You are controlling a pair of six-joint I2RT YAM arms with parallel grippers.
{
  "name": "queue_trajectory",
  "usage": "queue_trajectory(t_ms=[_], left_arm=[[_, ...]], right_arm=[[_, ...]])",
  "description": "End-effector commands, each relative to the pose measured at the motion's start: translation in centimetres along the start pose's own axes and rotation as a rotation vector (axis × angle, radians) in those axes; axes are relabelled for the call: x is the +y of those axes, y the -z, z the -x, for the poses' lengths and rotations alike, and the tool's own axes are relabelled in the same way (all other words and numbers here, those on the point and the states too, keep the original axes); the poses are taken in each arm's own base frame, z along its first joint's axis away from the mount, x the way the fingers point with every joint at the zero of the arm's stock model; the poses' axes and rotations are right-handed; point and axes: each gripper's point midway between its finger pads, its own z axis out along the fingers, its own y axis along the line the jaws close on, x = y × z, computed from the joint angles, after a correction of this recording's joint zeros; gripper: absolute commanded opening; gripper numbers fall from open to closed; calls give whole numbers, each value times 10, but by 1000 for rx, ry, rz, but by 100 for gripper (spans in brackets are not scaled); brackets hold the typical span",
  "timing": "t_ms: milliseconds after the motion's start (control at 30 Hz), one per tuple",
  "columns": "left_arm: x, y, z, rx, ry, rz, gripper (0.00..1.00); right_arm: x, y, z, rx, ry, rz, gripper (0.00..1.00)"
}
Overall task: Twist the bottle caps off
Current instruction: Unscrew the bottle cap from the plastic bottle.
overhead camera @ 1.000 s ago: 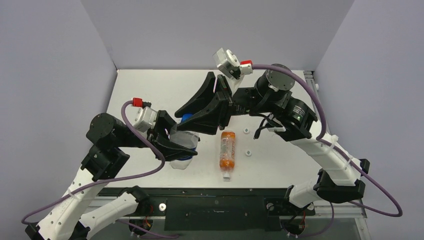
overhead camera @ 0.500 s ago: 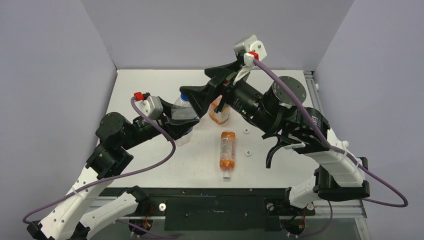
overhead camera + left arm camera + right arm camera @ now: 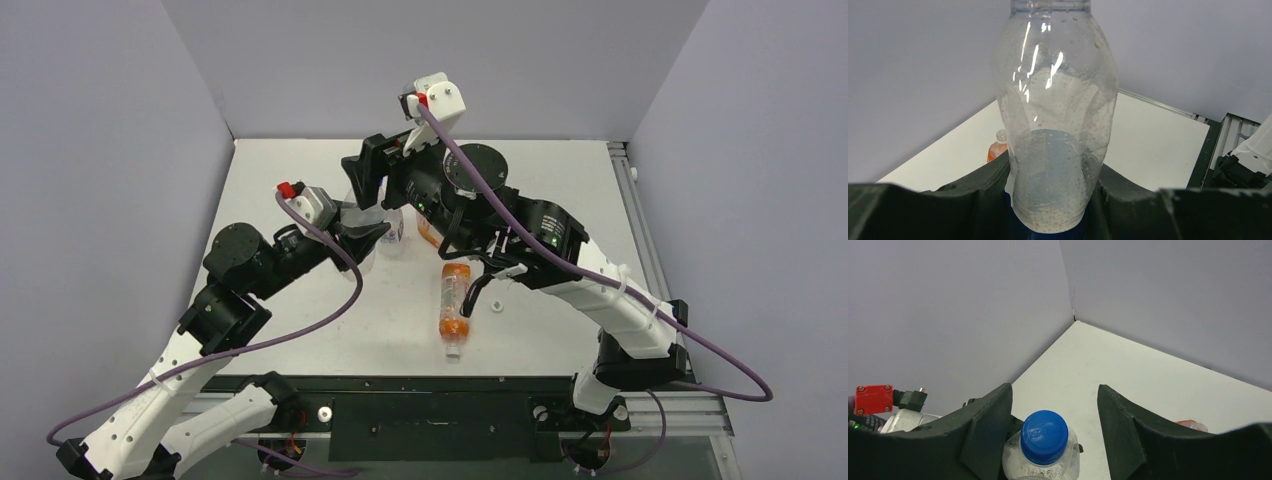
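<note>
My left gripper (image 3: 1055, 180) is shut on the lower body of a clear bottle (image 3: 1058, 100) and holds it upright; the top view shows this gripper (image 3: 366, 236) left of the table's middle. The bottle's blue cap (image 3: 1044, 436) sits screwed on its neck. My right gripper (image 3: 1055, 412) is open and straddles the cap, with a gap on each side and no contact. From above, the right gripper (image 3: 368, 182) hangs right over the bottle (image 3: 388, 228). A slim orange bottle (image 3: 453, 305) lies on the table, its white cap pointing to the near edge.
A wide orange bottle (image 3: 432, 236) with an open neck lies just behind the right arm; the left wrist view shows this wide bottle (image 3: 997, 149) too. Grey walls meet at the back left corner (image 3: 1073, 317). The right arm's forearm (image 3: 520, 235) crosses over the table's middle.
The left arm has raised the clear bottle upright and carried it back. The right gripper let go of the cap, moved back, and now stands open around it.
</note>
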Motion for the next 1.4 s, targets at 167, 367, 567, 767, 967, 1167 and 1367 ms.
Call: queue_trajectory(t_ms=[167,367,567,767,967,1167,1367], left_arm=[[7,3,22,-71,-31,41,0],[8,3,22,-74,-31,47,0],[9,3,24,-77,-31,52,0],[9,2,25,-77,-30,50,0],[4,1,30,-87,-16,28,0],[-25,7,40,-110,52,-116,0],[-88,30,57,-119,144,-470,0]], right_arm=[[0,-5,12,-27,-156,70,39],[6,-9,2,11,-162,103,56],[6,-8,3,9,-163,110,40],[13,-11,-7,49,-139,142,39],[6,-3,-1,41,-110,140,9],[5,24,27,-19,-63,280,0],[68,104,33,-49,21,867,0]])
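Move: The blue cap sits almost between the right hand's open fingers, about 1 cm back, 1 cm left and 1 cm below its hand point. From the left hand, which holds the bottle, the cap is some 12 cm up and about 1 cm right. On the table about 42 cm beneath the right hand, the uncapped clear bottle stands roughly 17 cm ahead and 2 cm left, the large orange bottle 19 cm ahead and 9 cm right. Easing left and down by about 1.5 cm each, the right hand tips slightly and closes its fingers, with one brief reopening, until they pinch the blue cap. It then sweeps back some 4 cm, its turn reaching about 25 degrees counter-clockwise, while the left hand, still clasping the bottle, goes back nearly 4 cm and a little right, twisting clockwise. ##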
